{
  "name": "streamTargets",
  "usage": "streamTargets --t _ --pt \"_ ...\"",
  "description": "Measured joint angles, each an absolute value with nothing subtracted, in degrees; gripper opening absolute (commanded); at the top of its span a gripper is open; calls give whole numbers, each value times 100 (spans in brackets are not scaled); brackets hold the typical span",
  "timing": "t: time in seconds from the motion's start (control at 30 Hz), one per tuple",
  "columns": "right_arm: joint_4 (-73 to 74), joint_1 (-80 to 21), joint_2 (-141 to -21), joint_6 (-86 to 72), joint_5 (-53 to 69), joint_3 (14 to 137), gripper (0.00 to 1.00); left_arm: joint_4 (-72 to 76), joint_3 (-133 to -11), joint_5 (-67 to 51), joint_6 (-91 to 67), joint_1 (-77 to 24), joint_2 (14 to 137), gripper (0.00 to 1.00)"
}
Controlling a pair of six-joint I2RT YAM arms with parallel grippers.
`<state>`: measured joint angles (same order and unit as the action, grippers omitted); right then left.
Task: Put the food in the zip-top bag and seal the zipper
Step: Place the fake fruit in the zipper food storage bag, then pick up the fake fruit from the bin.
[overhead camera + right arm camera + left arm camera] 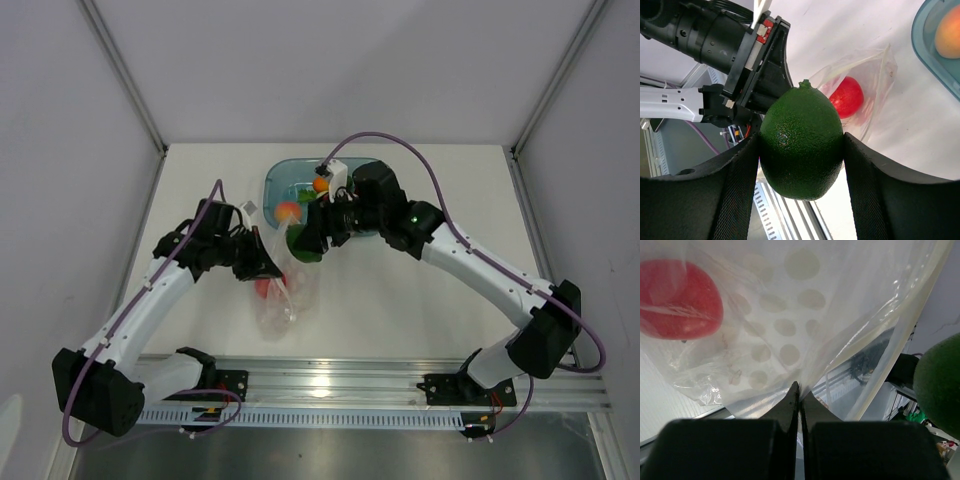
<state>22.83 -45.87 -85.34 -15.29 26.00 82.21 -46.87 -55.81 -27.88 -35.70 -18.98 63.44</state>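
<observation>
My right gripper (801,150) is shut on a dark green lime (802,135), one piece of the food, and holds it in the air beside the mouth of the zip-top bag (281,300). In the top view the lime (304,244) hangs just right of my left gripper (262,262). The left gripper (800,388) is shut on the clear plastic of the bag (790,315) near its mouth edge and holds it up. A red fruit (677,300) lies inside the bag (867,85). The zipper cannot be told apart from the plastic.
A teal tub (275,180) stands behind the grippers with more food in it, among it a peach-orange fruit (288,211) and an orange one (320,184). White walls close in the table on the left, back and right.
</observation>
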Motion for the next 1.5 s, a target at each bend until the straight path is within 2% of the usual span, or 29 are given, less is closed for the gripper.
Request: streamTargets --t 0.03,0.07,0.13,0.17,0.23,0.3,0.33,0.4,0.8,1.03,1.3,1.5 --pt "2285 -4598 -8560 -1529 2600 8228 30 -4685 -5579 -2788 -3583 -1898 6326 1" --pt "2285 -4606 -8597 -1531 2600 8239 41 -4681 -5579 -2790 -3599 -1898 6307 1" --pt "2294 -4628 -8696 -1531 2600 8276 50 -4678 -5575 -2801 -3603 -1898 6270 1" --pt "2307 -4628 -8757 -1533 2600 8305 59 -4676 -5566 -2823 -3605 -1898 6248 1" --pt "2329 -4635 -8858 -1535 2600 8359 63 -4678 -5546 -2858 -3607 -1898 6211 1" --pt "2434 -4641 -8980 -1546 2602 8471 80 -4672 -5540 -2882 -3612 -1898 6198 1" --pt "2473 -4644 -9039 -1566 2602 8530 94 -4670 -5535 -2888 -3614 -1898 6191 0" --pt "2499 -4648 -9118 -1544 2593 8602 98 -4659 -5527 -2897 -3621 -1898 6180 0" --pt "2766 -4547 -9166 -1542 2064 8910 100 -4646 -5505 -2895 -3621 -1896 6134 0" --pt "3028 -3922 -9502 -1796 1378 9476 96 -4668 -5505 -2877 -3614 -1896 6101 0" --pt "4185 -2908 -11201 -2314 620 11214 96 -4716 -5505 -2860 -3601 -1896 6099 1" --pt "5212 -2591 -12669 -2381 397 12256 97 -4746 -5470 -2823 -3594 -1896 6082 1"
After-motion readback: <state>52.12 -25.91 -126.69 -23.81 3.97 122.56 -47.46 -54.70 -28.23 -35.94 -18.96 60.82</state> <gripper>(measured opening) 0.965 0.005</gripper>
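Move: Just beyond and left of the right hand, which still grips the green avocado, the bag's open mouth lies about 1 cm ahead, 2 cm left and 10 cm below. The red fruit in the bag is level with that hand, some 9 cm left and 24 cm down; the peach is 18 cm ahead, 5 cm left, the blue bin's middle 21 cm ahead, 7 cm right, both far below. From the left hand the mouth is 4 cm ahead, 5 cm right, at its height. Easing down and slightly left by 2 cm or so, the right hand opens wide and lets go of the avocado over the bag mouth, then swings about 22 cm forward and 12 cm right to the bin, sinking at the end as its fingers turn clockwise and tip down. The left hand stays nearly put, shut on the bag's rim. ##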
